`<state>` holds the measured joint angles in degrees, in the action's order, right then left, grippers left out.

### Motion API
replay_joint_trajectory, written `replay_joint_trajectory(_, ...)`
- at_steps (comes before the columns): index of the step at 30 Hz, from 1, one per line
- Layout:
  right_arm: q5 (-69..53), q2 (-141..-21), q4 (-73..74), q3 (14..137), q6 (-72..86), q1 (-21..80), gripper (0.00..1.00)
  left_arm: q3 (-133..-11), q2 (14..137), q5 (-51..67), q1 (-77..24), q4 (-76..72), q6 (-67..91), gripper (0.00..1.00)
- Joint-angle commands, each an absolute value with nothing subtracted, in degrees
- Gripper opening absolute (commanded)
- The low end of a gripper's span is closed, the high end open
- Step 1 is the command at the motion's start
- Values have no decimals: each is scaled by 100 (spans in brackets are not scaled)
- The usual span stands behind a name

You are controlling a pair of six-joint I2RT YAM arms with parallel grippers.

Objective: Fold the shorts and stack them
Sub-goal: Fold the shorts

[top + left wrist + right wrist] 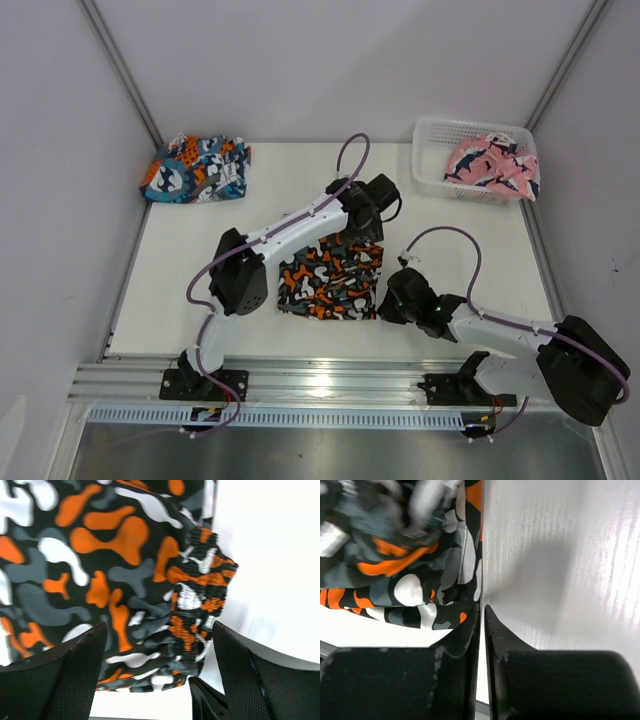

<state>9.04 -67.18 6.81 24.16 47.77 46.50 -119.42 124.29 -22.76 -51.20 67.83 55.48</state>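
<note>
The orange-black-white camouflage shorts [328, 277] lie folded in the middle of the table. My left gripper [368, 228] hovers over their far right corner, open. In the left wrist view its fingers [65, 675] stand wide apart above the gathered waistband [197, 595] and grip nothing. My right gripper [386, 304] rests at the shorts' near right edge, shut. In the right wrist view its tips [482, 612] meet beside the cloth [410, 580] with nothing between them. The blue-teal-orange shorts [195, 168] lie folded at the back left. The pink-navy-white shorts [492, 165] sit in the basket.
A white mesh basket [432, 150] stands at the back right corner of the white table [200, 290]. Grey walls close in the left, right and back. A metal rail [320, 380] runs along the near edge under both arm bases.
</note>
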Motion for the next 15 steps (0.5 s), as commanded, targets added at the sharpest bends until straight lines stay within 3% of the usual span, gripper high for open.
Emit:
replay_joint_trajectory(1,1063,-6478,896,2391,4755,4571,9,-11699,12042,-1785,-5106,6127,5458,86)
replay_joint_trajectory(4,1081,-6285,1072,2399,4764,4527,10,-11637,11734,-1512,-5089,5898,5300,87)
replay_joint_trajectory(7,1046,-5951,1274,2452,4755,4483,19,-11593,11357,-1398,-4993,5880,5134,87)
replay_joint_trajectory(10,880,-5538,1502,2601,4650,4360,40,-11163,10838,-1179,-4809,5749,4888,87)
replay_joint_trajectory(12,660,-5354,1521,2759,4510,4220,46,-10552,10339,-1143,-4703,5634,4747,87)
replay_joint_trajectory(15,229,-5291,1538,3057,4290,4052,66,-9645,9619,-1125,-4536,5380,4396,87)
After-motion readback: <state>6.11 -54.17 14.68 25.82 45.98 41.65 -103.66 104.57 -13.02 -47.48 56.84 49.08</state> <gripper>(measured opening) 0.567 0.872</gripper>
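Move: Open and empty, the left hand hovers over the right part of the shorts, whose middle lies about 7 cm to its left, 2 cm back and 10 cm below. The folded stack is some 26 cm ahead and 40 cm left of this hand, the basket about 28 cm ahead and 28 cm right. From the right hand, shut with its tips at the near right corner, the shorts' middle is roughly 10 cm ahead, 11 cm left and 2 cm lower. Backing off the shorts, both hands rise: the left, still wide open, first slides about 2 cm right, then climbs some 7 cm while swinging back left, its left side dipping about 15 degrees. The right comes up about 5 cm from the near right corner with a slight drift right, its shut fingers opening to over half. ##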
